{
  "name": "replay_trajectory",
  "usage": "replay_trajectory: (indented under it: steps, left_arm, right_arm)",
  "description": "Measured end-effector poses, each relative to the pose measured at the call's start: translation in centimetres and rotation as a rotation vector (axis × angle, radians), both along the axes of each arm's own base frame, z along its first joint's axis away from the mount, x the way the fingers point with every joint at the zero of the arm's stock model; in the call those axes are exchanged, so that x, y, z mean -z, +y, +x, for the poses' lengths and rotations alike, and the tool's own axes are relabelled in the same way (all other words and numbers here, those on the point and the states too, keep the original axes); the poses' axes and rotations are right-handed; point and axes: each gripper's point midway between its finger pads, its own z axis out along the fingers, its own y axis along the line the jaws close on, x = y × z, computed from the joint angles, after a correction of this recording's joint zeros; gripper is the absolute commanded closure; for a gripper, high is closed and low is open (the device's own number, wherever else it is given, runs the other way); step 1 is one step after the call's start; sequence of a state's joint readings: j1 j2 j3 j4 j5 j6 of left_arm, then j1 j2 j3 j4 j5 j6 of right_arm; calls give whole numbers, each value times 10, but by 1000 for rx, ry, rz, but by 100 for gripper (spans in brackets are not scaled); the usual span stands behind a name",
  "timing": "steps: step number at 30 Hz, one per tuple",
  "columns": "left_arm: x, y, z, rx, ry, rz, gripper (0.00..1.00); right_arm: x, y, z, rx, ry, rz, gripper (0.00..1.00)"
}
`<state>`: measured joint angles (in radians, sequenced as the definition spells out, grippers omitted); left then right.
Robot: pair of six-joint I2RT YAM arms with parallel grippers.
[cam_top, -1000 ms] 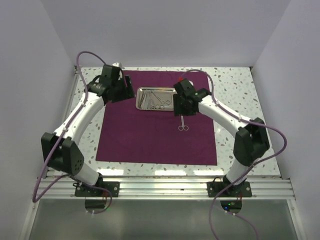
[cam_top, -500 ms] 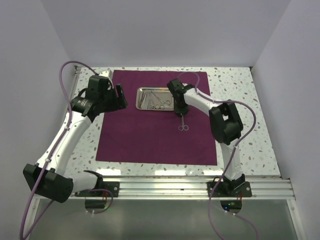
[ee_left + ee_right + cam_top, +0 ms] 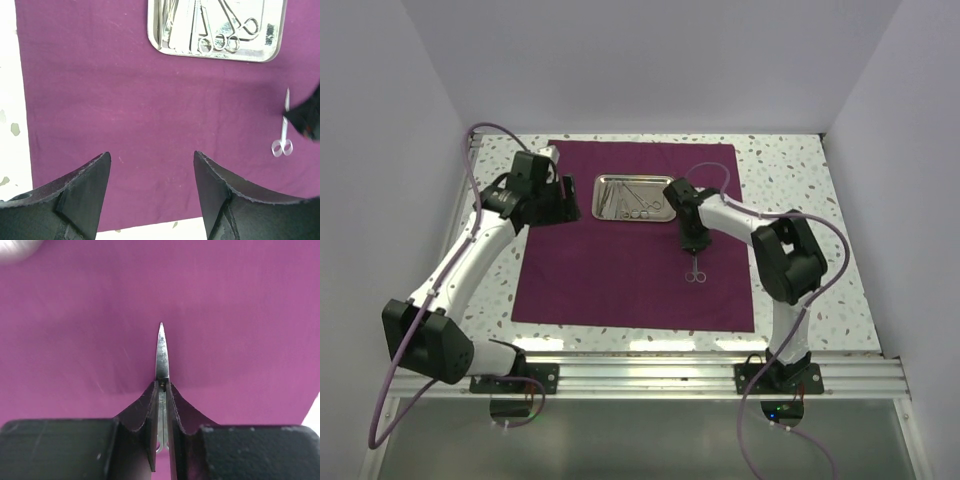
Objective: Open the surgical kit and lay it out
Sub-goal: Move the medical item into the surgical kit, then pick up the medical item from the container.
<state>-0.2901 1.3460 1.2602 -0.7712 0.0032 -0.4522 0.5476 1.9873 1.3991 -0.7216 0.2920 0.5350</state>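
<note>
The maroon cloth (image 3: 620, 270) of the surgical kit lies spread flat on the table. Near its far edge stands the steel tray (image 3: 598, 198), holding several thin silver instruments (image 3: 632, 200). My right gripper (image 3: 694, 243) is shut on a pair of small scissors (image 3: 695, 270) in front of the tray; the rings point toward the near edge. In the right wrist view the blade (image 3: 161, 352) sticks out past the closed fingertips (image 3: 162, 385). My left gripper (image 3: 565, 205) hovers open over the cloth's left part, left of the tray (image 3: 150, 30), with nothing between its fingers (image 3: 152, 157).
The speckled white tabletop (image 3: 790, 180) shows around the cloth on all sides. White walls enclose the workspace on the left, back and right. From the left wrist view the scissors (image 3: 282, 140) and the right gripper's dark tip (image 3: 305, 117) show at the right edge.
My right gripper has shut on the scissors and carried them slightly right and toward the near edge. The left arm swung about but its gripper stays open.
</note>
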Motion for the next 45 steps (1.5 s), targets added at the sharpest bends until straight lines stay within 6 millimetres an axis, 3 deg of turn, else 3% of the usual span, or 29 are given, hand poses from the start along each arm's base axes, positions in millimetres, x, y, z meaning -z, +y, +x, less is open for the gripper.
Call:
replay_trajectory:
  steps: [6,9,11,14,20,23,25,28,31,34,41,45]
  left_arm:
    - [19,-5,13,3,41,6,30]
    - [26,-8,21,5,56,6,30]
    - [26,-10,28,5,54,6,30]
    - [23,-13,37,3,42,5,30]
    - [15,-10,42,-19,16,10,30]
    - [14,-8,40,-30,11,9,30]
    - [14,-7,37,-37,10,9,30]
    - [12,-4,34,-45,5,13,30]
    - [11,-4,35,-47,0,14,30]
    - [15,-3,33,-44,12,18,31]
    - [30,-5,34,-18,53,40,32]
    - [38,-5,35,-2,71,54,31]
  right_arm:
    - [0,-14,-48,-26,87,-5,84]
    - [-2,-19,-60,-39,121,-10,70]
    - [-7,-17,-57,-49,120,-10,50]
    - [-34,-5,-35,-76,63,13,38]
    - [-125,46,49,-119,-217,158,36]
    - [-142,73,86,-140,-290,209,37]
    - [-133,92,110,-157,-297,234,37]
    - [-97,118,138,-180,-266,257,36]
    - [-51,137,155,-198,-216,267,36]
    - [-16,142,159,-210,-175,259,35]
    - [-52,161,190,-226,-315,337,34]
    - [-41,164,200,-225,-337,333,34]
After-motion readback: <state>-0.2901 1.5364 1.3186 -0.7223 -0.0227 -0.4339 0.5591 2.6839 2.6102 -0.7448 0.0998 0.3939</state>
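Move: The right hand already pinches the small scissors by the pivot, close to the cloth, their middle about 1 cm back and 1 below; the bare cloth they go to is some 6 cm back and 2 to its right. The tray's middle lies about 15 cm ahead and 17 left, its diagonal clamp 16 ahead and 15 left, the straight tools 15 ahead and 25 left. From the left hand the scissors are roughly 31 cm right, 2 back, 18 below. Draw the right gripper back about 6 cm and slightly right with the scissors still pinched, then open the fingers and let go. Lift, swing forward and left some 30 cm in a high arc and sink over the clamps in the tray, fingers wide open and tilting outward. Meanwhile ease the empty left gripper forward and down a few centimetres. ##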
